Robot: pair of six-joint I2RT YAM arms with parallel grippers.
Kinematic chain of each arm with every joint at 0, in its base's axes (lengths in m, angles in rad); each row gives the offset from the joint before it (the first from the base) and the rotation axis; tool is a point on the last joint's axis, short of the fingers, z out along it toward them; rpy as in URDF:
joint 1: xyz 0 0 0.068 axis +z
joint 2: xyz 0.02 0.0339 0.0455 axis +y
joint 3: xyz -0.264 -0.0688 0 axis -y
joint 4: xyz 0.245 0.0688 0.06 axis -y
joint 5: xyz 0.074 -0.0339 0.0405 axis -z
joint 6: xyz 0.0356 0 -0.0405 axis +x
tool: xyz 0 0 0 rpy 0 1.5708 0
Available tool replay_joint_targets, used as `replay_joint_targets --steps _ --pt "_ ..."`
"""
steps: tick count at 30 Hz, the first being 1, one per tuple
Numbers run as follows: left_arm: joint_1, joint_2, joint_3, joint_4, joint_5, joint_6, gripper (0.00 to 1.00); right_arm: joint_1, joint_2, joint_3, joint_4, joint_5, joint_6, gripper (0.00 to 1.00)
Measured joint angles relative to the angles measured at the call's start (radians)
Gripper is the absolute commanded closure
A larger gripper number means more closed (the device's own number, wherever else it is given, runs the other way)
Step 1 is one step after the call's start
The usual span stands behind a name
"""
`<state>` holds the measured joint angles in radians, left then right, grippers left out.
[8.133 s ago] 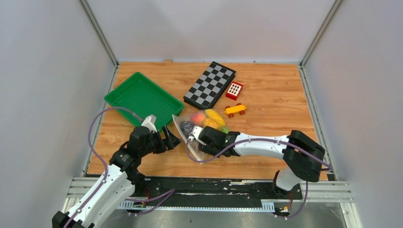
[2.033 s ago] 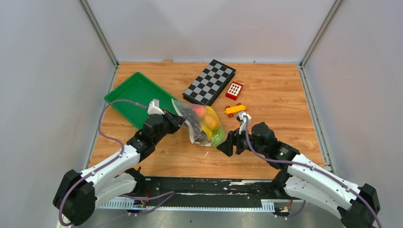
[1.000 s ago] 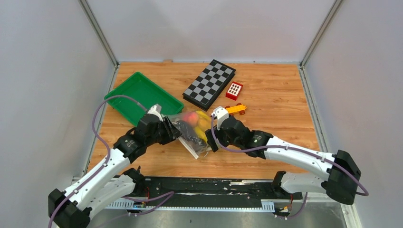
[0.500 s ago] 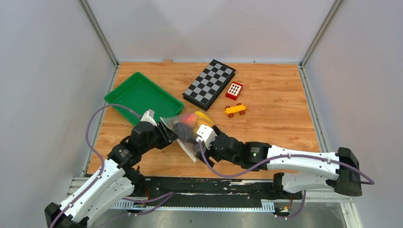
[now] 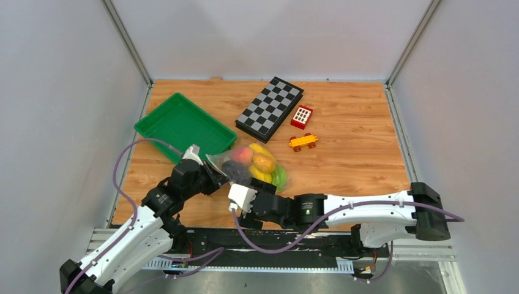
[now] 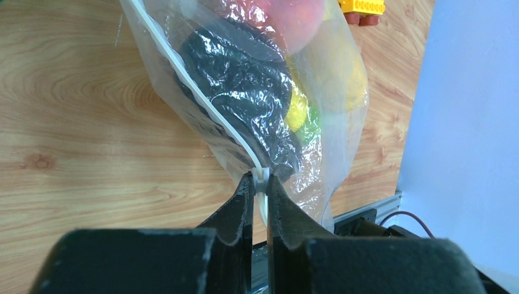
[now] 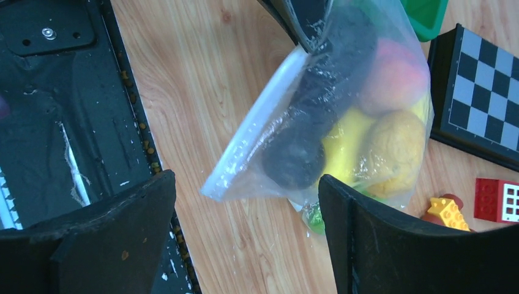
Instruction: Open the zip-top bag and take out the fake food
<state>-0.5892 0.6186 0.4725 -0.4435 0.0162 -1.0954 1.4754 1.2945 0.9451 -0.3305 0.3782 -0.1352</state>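
Observation:
The clear zip-top bag [image 5: 254, 168] hangs tilted from my left gripper [image 5: 215, 174]. In the left wrist view the left gripper [image 6: 261, 184] is shut on the bag's white zip slider [image 6: 261, 177]. The bag [image 6: 263, 92] holds fake food: a dark eggplant [image 7: 303, 156], a peach [image 7: 395, 73], yellow pieces [image 7: 392, 147] and a green piece [image 7: 315, 215]. My right gripper [image 5: 243, 201] is wide open and empty, just near of the bag. In the right wrist view the right gripper [image 7: 245, 184] has the bag's lower corner [image 7: 214, 187] ahead between its fingers, not touching it.
A green tray [image 5: 183, 125] lies at the left rear. A chessboard [image 5: 269, 109], a red block with white squares [image 5: 301, 116] and a yellow toy car [image 5: 303, 141] lie behind the bag. The black base rail [image 7: 61, 122] runs close beside the right gripper.
My right gripper has swung from beside the bag toward the near left and now sits below it, open. The left gripper keeps hold of the zip slider; the bag shifted slightly.

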Motion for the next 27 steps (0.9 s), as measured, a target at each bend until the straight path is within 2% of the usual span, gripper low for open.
replay_joint_targets --steps 4,12,19,20,23,27 --pt "0.000 0.000 0.000 0.010 0.003 -0.003 1.00 0.031 0.083 0.049 0.001 0.071 -0.024 0.18" --pt "0.000 0.000 0.003 0.013 0.007 -0.006 1.00 0.054 0.237 0.120 0.004 0.254 -0.062 0.38" --pt "0.000 0.029 0.050 0.016 0.010 -0.005 1.00 0.077 0.323 0.141 -0.006 0.388 -0.097 0.38" --pt "0.000 0.036 0.058 0.017 0.011 -0.005 1.00 0.084 0.332 0.141 -0.009 0.406 -0.103 0.40" --pt "0.000 0.061 0.088 0.023 0.021 -0.004 1.00 0.098 0.356 0.142 -0.010 0.465 -0.116 0.57" --pt "0.000 0.082 0.128 0.021 0.028 0.003 1.00 0.101 0.367 0.142 -0.020 0.527 -0.129 0.91"
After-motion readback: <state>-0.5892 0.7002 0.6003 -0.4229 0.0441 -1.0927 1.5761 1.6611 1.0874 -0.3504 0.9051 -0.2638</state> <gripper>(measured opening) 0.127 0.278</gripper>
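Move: My left hand already grips the bag's zip strip. The loose near stretch of the strip runs back from those fingers, about 4 cm back, 2 cm right and 2 cm below them. From my open right hand that stretch is some 4 cm ahead, 1 cm left and 4 cm down. The fruit in the bag lies about 11 cm ahead and 4 cm right of my right hand, 9 cm lower. The toy car is roughly 20 cm ahead and 16 cm right of it, on the table. I bring my right hand in over the near end of the zip strip, first about 2 cm left, then forward, around 4 cm in all, while sinking 3 cm. I swing its fingers some 30 degrees to point more forward and close them from wide to nearly shut, pinching the strip. My left hand keeps its grip, waits, then raises its part of the strip about 4 cm. ##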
